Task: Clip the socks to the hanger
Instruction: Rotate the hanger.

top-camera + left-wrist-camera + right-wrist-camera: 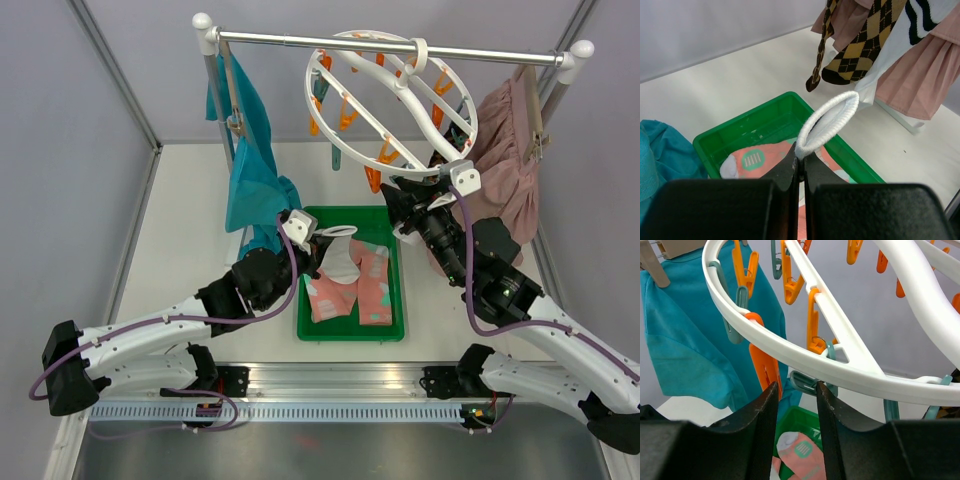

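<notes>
My left gripper [801, 156] is shut on the white ribbed cuff [832, 119] of a sock, held up over the green tray [740, 127]; from above, this gripper [318, 243] sits at the tray's far left corner. More pink socks [360, 285] with mint patches lie in the tray. The hanger [395, 85], a white ring with orange and teal clips, hangs tilted from the rail. Argyle socks [860, 45] and a white black-striped sock [920, 25] hang from it. My right gripper [796, 387] is open just under the ring [805, 350], a teal clip [805, 381] at its fingertips.
A teal garment [255, 180] hangs at the left of the rail [300, 38] and a pink pleated skirt [505, 150] at the right, close behind my right arm. An orange clip [765, 365] hangs just left of my right fingers. The tray's rim [350, 333] lies between both arms.
</notes>
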{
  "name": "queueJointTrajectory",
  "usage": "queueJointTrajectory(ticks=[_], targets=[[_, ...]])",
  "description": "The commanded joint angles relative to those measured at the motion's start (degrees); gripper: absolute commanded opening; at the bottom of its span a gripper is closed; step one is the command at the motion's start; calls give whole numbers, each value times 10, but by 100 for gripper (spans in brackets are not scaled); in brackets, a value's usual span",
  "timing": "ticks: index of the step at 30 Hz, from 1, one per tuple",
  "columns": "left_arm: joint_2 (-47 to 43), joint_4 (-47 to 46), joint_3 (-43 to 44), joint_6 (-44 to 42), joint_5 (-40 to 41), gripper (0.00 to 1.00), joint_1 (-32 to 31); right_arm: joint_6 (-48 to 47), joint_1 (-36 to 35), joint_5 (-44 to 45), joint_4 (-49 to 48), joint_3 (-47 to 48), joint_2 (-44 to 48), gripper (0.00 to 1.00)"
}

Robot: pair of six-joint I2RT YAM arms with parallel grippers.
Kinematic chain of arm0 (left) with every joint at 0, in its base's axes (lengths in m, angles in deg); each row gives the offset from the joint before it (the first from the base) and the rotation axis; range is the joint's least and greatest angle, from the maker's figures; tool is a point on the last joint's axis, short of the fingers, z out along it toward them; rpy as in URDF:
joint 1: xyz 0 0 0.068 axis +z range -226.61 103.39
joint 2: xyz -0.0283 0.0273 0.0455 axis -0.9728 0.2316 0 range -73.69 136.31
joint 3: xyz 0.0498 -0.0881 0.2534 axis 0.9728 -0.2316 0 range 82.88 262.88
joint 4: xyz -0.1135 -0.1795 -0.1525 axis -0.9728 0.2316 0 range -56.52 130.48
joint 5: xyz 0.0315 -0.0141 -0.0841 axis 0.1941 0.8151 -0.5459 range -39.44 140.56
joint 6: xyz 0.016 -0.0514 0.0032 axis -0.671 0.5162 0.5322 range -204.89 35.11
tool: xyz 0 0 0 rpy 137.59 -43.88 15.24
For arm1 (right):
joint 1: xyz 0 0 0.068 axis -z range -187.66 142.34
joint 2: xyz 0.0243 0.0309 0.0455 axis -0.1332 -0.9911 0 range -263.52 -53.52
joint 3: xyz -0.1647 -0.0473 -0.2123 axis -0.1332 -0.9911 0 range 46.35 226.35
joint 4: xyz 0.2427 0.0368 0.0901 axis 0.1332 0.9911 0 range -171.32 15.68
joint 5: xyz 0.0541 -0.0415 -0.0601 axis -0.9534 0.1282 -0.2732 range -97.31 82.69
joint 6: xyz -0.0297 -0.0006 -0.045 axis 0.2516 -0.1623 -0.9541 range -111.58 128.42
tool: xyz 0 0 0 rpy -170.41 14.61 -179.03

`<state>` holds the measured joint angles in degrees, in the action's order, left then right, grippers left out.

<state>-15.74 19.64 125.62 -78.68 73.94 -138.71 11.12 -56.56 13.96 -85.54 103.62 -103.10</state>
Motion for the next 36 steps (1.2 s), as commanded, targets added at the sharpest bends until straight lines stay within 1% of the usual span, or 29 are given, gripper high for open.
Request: queueJointTrajectory(ticks=[1, 3, 4, 7, 10, 17, 23, 24, 28, 36], targets=[[-11, -28, 1, 8, -11, 2, 3, -9, 1, 3, -26, 14, -2, 42], [-11, -28, 2, 8, -11, 2, 3, -9, 2, 7, -26, 15, -3, 39], [-10, -28, 2, 8, -12, 2, 3, -9, 2, 7, -25, 15, -3, 34], [-7, -29, 5, 8, -17, 2, 3, -3, 2, 10, -23, 20, -3, 25], [-4, -29, 10, 7, -23, 2, 3, 6, 1, 12, -14, 27, -3, 19], [15, -47, 34, 0, -40, 2, 3, 27, 2, 18, 11, 37, -1, 10], [53, -76, 80, -14, -58, 2, 3, 45, 2, 31, 41, 57, -4, 1], [58, -79, 87, -16, -61, 2, 2, 46, 2, 33, 63, 59, -4, 0], [93, -97, 113, -23, -69, 2, 3, 53, 1, 46, 104, 77, -10, 0], [168, -106, 171, -29, -72, 2, 3, 73, 2, 99, 235, 158, -40, 0]])
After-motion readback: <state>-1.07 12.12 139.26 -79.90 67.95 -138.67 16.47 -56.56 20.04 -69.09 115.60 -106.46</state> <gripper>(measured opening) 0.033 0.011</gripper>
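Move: Just ahead of the half-open right fingers, about 2 cm out and 2 cm up, runs the hanger's near rim. The teal clip hangs under it, some 2 cm ahead and 1 cm left of that hand; the orange clip is 2 cm ahead and 3 cm left, and the argyle socks about 5 cm ahead, 7 cm right and 5 cm lower. From the left hand, which holds the white sock's cuff, the orange clip is some 5 cm ahead, 8 cm right and 12 cm up. Shutting its fingers at the hanger's near rim, beside the teal clip, the right hand eases about 1.5 cm right and 1 cm up, seeming to draw the rim along, and tips slightly down. The left hand waits, then carries the white sock by the cuff some 6.5 cm right and 5 cm up towards the orange clip, grip kept. ##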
